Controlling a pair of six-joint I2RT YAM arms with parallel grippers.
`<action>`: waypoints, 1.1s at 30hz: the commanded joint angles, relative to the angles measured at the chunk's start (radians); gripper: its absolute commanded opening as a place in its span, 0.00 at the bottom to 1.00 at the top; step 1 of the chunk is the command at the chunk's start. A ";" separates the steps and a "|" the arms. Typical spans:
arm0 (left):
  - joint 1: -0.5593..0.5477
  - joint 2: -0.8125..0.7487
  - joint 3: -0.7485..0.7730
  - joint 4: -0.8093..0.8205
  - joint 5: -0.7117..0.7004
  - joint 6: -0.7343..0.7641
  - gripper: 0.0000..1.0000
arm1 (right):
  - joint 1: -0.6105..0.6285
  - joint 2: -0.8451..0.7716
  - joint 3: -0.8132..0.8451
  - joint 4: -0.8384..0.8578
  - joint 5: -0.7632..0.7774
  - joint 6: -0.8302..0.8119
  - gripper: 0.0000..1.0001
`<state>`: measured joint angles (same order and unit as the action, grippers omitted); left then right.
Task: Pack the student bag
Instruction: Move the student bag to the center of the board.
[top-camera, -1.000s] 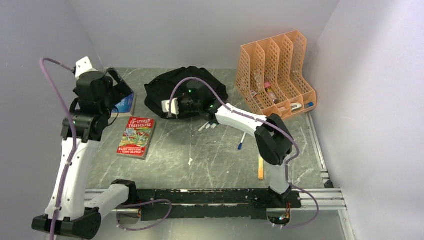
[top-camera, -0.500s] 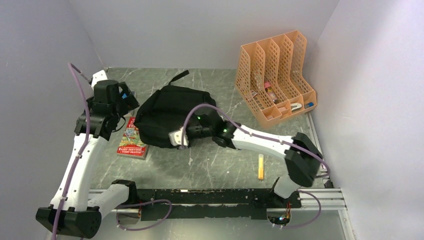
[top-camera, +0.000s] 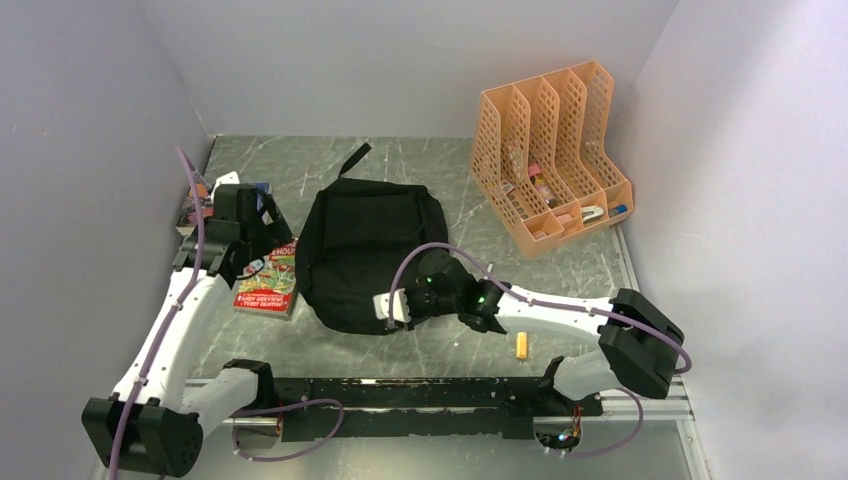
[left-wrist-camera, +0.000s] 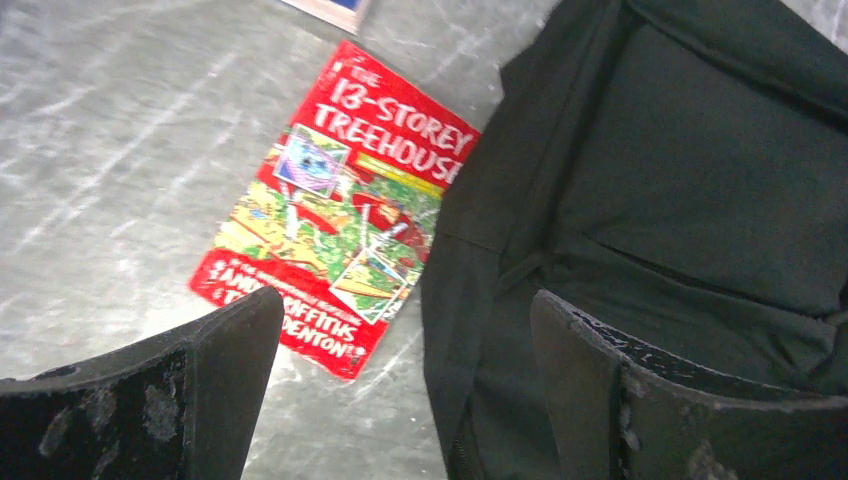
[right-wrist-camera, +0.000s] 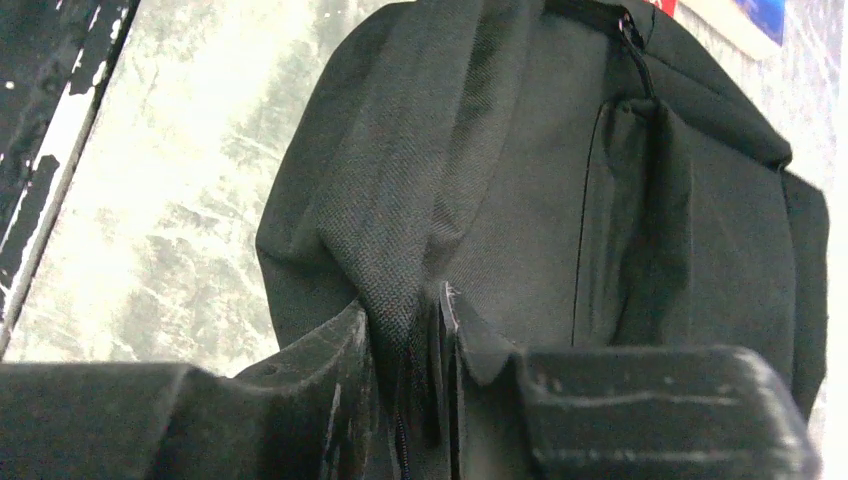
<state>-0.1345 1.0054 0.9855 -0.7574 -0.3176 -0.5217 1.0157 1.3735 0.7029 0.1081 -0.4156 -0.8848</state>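
Note:
The student bag, a floppy black backpack, lies flat in the middle of the table with its strap pointing to the back. My right gripper is at the bag's near edge, and a fold of black fabric is pinched between its narrow-set jaws. My left gripper hovers wide open over the bag's left edge and a red book, "The 13-Storey Treehouse". Nothing is between the left fingers.
An orange mesh file organiser with small stationery stands at the back right. A yellow stick lies near the front, partly under my right arm. A blue book corner shows beyond the red book. A black rail runs along the near edge.
The right arm has dragged the bag toward the near edge, where it now lies flatter and beside the red book. The left arm has swung down and nearer, over book and bag.

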 joint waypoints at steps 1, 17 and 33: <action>0.009 0.031 -0.049 0.103 0.142 -0.006 0.98 | 0.001 -0.019 0.027 0.044 0.038 0.220 0.32; 0.009 0.228 -0.068 0.263 0.255 0.034 0.98 | 0.000 -0.263 0.001 0.159 0.062 0.772 0.54; 0.013 0.079 -0.090 0.199 0.083 -0.050 0.92 | 0.000 0.294 0.441 0.202 0.543 1.696 0.49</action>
<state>-0.1322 1.1908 0.9039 -0.5274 -0.1253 -0.5293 1.0142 1.5631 1.0313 0.3298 0.0257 0.5259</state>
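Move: The right fingers are on the student bag's near edge; the bag's middle lies about 13 cm ahead of them, 4 cm left and some 5 cm below. From the same hand, the red book is roughly 27 cm left, 9 cm ahead and the blue marker some 20 cm right, 8 cm ahead, both about 7 cm lower. For the left hand, the bag's middle is about 22 cm right, 2 cm ahead and 14 cm below. The right fingers let go of the bag's near edge, opening to about half, then the hand lifts some 13 cm and swings forward and left about 8 cm each over the bag. Its wrist turns clockwise and rolls until the fingers point forward-left, nearly level. The left hand, open and empty, sinks about 7 cm while shifting forward and right beside the bag's left edge, then rises slightly. ##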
